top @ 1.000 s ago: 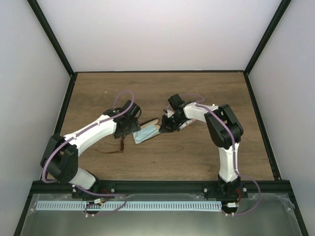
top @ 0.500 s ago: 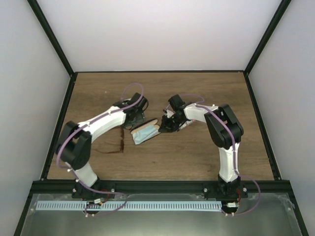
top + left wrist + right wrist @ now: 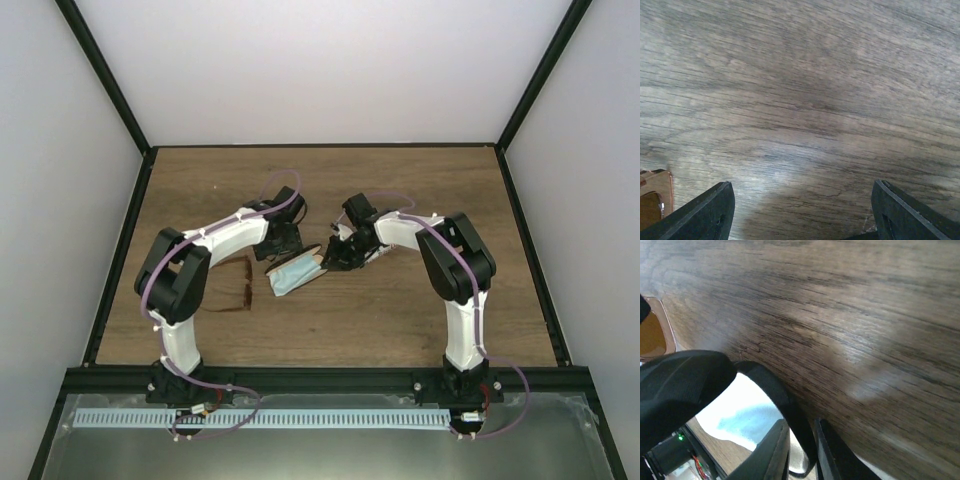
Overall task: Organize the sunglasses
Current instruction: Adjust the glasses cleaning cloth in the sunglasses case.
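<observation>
The sunglasses [image 3: 241, 288] lie on the wood left of an open tan case [image 3: 296, 270] that holds a light blue cloth [image 3: 290, 276]. A corner of an amber lens of the sunglasses [image 3: 651, 205] shows at the bottom left of the left wrist view, and the sunglasses [image 3: 651, 334] show again at the left edge of the right wrist view. My left gripper [image 3: 283, 240] hangs open over bare wood behind the case, nothing between its fingers [image 3: 710, 210]. My right gripper [image 3: 336, 256] is at the case's right end, its fingers [image 3: 775, 450] close on either side of the case's black rim [image 3: 790, 410].
The wooden table [image 3: 400, 310] is fenced by black frame posts and white walls. Both arms meet near the table's middle, their forearms angled inward. The blue cloth [image 3: 742, 420] shows pale under the rim in the right wrist view.
The left arm has swung back and to the right, from over the sunglasses to behind the case, uncovering the sunglasses. Its jaws have narrowed a little. The right gripper has stayed at the case.
</observation>
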Controlling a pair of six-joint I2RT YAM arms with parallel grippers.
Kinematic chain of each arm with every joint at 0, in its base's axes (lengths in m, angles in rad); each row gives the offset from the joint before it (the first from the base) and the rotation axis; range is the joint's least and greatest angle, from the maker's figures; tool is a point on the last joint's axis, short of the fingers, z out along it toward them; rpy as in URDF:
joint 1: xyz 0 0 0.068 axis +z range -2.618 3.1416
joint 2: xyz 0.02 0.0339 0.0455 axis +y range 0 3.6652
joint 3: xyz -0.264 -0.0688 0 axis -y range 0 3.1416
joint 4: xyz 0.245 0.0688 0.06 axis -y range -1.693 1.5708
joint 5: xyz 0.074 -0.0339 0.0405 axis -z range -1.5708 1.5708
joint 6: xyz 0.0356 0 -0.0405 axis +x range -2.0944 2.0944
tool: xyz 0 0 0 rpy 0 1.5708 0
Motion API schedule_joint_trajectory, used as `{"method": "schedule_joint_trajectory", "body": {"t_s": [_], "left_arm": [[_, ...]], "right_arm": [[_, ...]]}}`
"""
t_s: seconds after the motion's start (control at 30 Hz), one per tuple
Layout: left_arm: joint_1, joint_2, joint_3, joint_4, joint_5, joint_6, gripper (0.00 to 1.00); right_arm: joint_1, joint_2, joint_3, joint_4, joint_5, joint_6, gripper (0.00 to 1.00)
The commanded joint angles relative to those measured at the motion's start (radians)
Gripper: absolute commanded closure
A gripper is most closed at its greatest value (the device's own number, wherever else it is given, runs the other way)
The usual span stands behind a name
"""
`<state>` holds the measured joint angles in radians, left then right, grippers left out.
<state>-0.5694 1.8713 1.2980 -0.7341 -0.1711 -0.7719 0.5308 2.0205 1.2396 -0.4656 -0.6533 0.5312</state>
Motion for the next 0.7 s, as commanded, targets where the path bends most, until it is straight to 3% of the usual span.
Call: {"method": "schedule_joint_trajectory", "body": {"t_s": [0.0,0.13,0.27,0.53,0.67], "left_arm": [[-0.007,-0.024,0.003,-0.007,0.049,0.017,0.22],[-0.01,-0.028,0.0,-0.006,0.064,0.019,0.22],[-0.02,-0.028,-0.003,-0.005,0.07,0.019,0.22],[-0.026,-0.031,-0.017,-0.01,0.072,0.019,0.22],[-0.026,-0.028,-0.011,-0.007,0.072,0.02,0.22]], "right_arm": [[0.006,0.0,-0.005,-0.051,0.033,-0.015,0.82],[0.006,-0.01,-0.002,-0.054,0.04,-0.017,0.71],[0.005,-0.019,0.004,-0.066,0.046,-0.021,0.7],[0.006,-0.055,0.046,-0.148,0.137,-0.026,0.51],[0.006,-0.087,0.062,-0.18,0.187,-0.014,0.48]]}}
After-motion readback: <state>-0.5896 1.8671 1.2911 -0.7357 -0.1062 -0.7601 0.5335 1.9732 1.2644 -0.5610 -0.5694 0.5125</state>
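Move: The cleaning cloth lies in the open sunglasses case. Its middle is about 6 cm to the right hand's left and 2 cm back, roughly 1 cm lower. From the left hand, it lies some 4 cm right, 5 cm back and 3 cm below. From the right hand, the brown sunglasses lie about 20 cm left and 5 cm back; the striped case lies some 12 cm right and 3 cm ahead, all about a centimetre below. The near-right end of the open case, with the cloth at its rim, comes free as the right fingers spread from almost shut to half open. That hand rises about 1 cm, then eases right, away from the case. Meanwhile the left hand, open and pointing down, slides about 2 cm right and back towards the case, seeming to push against its raised back side. ##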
